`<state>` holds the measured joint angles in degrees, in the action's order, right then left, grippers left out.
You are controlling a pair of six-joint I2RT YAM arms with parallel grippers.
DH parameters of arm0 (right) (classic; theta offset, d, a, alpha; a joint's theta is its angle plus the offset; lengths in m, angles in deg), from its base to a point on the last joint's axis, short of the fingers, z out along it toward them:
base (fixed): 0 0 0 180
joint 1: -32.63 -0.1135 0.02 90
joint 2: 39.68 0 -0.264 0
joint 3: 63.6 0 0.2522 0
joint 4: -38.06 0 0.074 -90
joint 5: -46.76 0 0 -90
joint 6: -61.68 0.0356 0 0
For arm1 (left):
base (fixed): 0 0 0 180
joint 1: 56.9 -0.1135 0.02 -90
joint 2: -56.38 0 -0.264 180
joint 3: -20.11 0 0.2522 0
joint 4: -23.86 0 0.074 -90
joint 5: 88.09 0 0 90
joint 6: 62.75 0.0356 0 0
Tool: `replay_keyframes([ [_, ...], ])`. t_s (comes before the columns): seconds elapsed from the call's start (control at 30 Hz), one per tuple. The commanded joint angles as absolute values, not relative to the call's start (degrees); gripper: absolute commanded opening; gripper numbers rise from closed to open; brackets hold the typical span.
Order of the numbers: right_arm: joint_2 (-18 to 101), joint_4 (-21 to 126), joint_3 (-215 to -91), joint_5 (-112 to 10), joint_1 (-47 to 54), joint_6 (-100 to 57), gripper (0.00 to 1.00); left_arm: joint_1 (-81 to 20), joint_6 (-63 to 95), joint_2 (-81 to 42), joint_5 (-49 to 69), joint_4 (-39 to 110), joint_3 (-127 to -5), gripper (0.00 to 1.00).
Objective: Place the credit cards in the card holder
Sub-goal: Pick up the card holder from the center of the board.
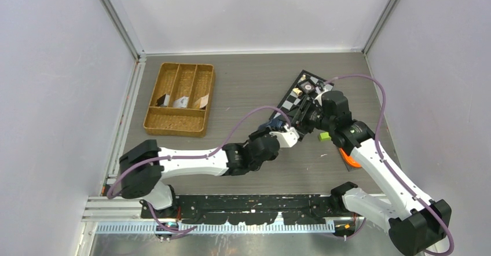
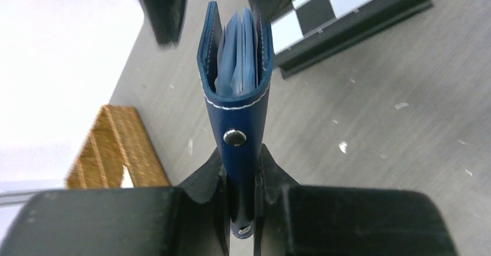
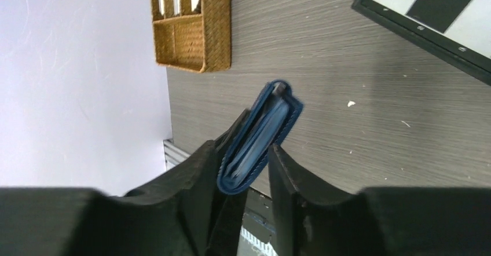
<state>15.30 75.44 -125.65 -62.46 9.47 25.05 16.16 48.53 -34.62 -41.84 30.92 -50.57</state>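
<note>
The navy-blue card holder (image 1: 278,124) hangs folded above the table, between the two arms. My left gripper (image 2: 240,157) is shut on its snap tab, below the metal stud. The card holder (image 2: 234,123) shows light blue pockets between its covers. My right gripper (image 3: 242,143) stands open around the other end of the card holder (image 3: 263,134), with a gap on one side. In the top view the right gripper (image 1: 295,120) meets the left gripper (image 1: 284,133) at the holder. No credit cards show plainly.
A brown wicker tray (image 1: 173,123) sits at the back left with small white and dark flat pieces in its compartments, too small to identify. A checkerboard (image 1: 304,88) lies behind the grippers. An orange object (image 1: 350,158) lies under the right arm.
</note>
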Motion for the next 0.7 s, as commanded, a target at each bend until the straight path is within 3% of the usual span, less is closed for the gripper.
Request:
replay_keyframes([
  [0.0, 14.2, 79.3, -130.0, -55.8, 9.8, 20.8, 0.50, 14.2, 34.6, -25.8, -33.6, 42.0, -51.6, 0.00],
  [0.1, 14.0, 81.0, -131.1, -53.2, 10.5, 19.1, 0.61, 11.0, 28.0, -22.1, -26.4, 51.0, -52.0, 0.00],
  [0.23, 14.0, 79.6, -130.7, -53.6, 10.6, 16.0, 0.69, 5.2, 21.0, -17.1, -15.1, 58.1, -52.3, 0.00],
  [0.43, 11.6, 70.6, -127.2, -65.7, 10.1, 9.6, 0.75, -8.5, 15.2, -14.4, 7.6, 66.6, -56.2, 0.00],
  [0.67, 17.0, 67.0, -127.9, -59.8, 3.3, 15.5, 0.75, -15.5, 15.7, -16.0, 17.1, 68.8, -59.0, 0.00],
])
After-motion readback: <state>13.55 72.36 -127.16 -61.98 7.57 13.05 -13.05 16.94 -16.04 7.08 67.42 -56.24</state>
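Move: The card holder is already gripped at its near end by the left fingers; its middle lies about 4 cm ahead of the left hand and 2 cm to its right, level with it. From the right hand, whose fingers are already parting around the open mouth, it is 2 cm ahead, 3 cm left and 3 cm below. From the left hand, the wicker tray lies roughly 33 cm left and 10 cm ahead, the chessboard 11 cm right and 8 cm ahead, both some 15 cm below. The card holder, still pinched in the left fingers, is drawn back slightly out of the parting right fingers, then carried some 9 cm left towards the wicker tray, rising a little, while the left wrist rolls and tips the fingers farther down, about 50 degrees in all. The right hand opens wide, shifts right about 2.5 cm, then comes back left as it lifts about as much. ##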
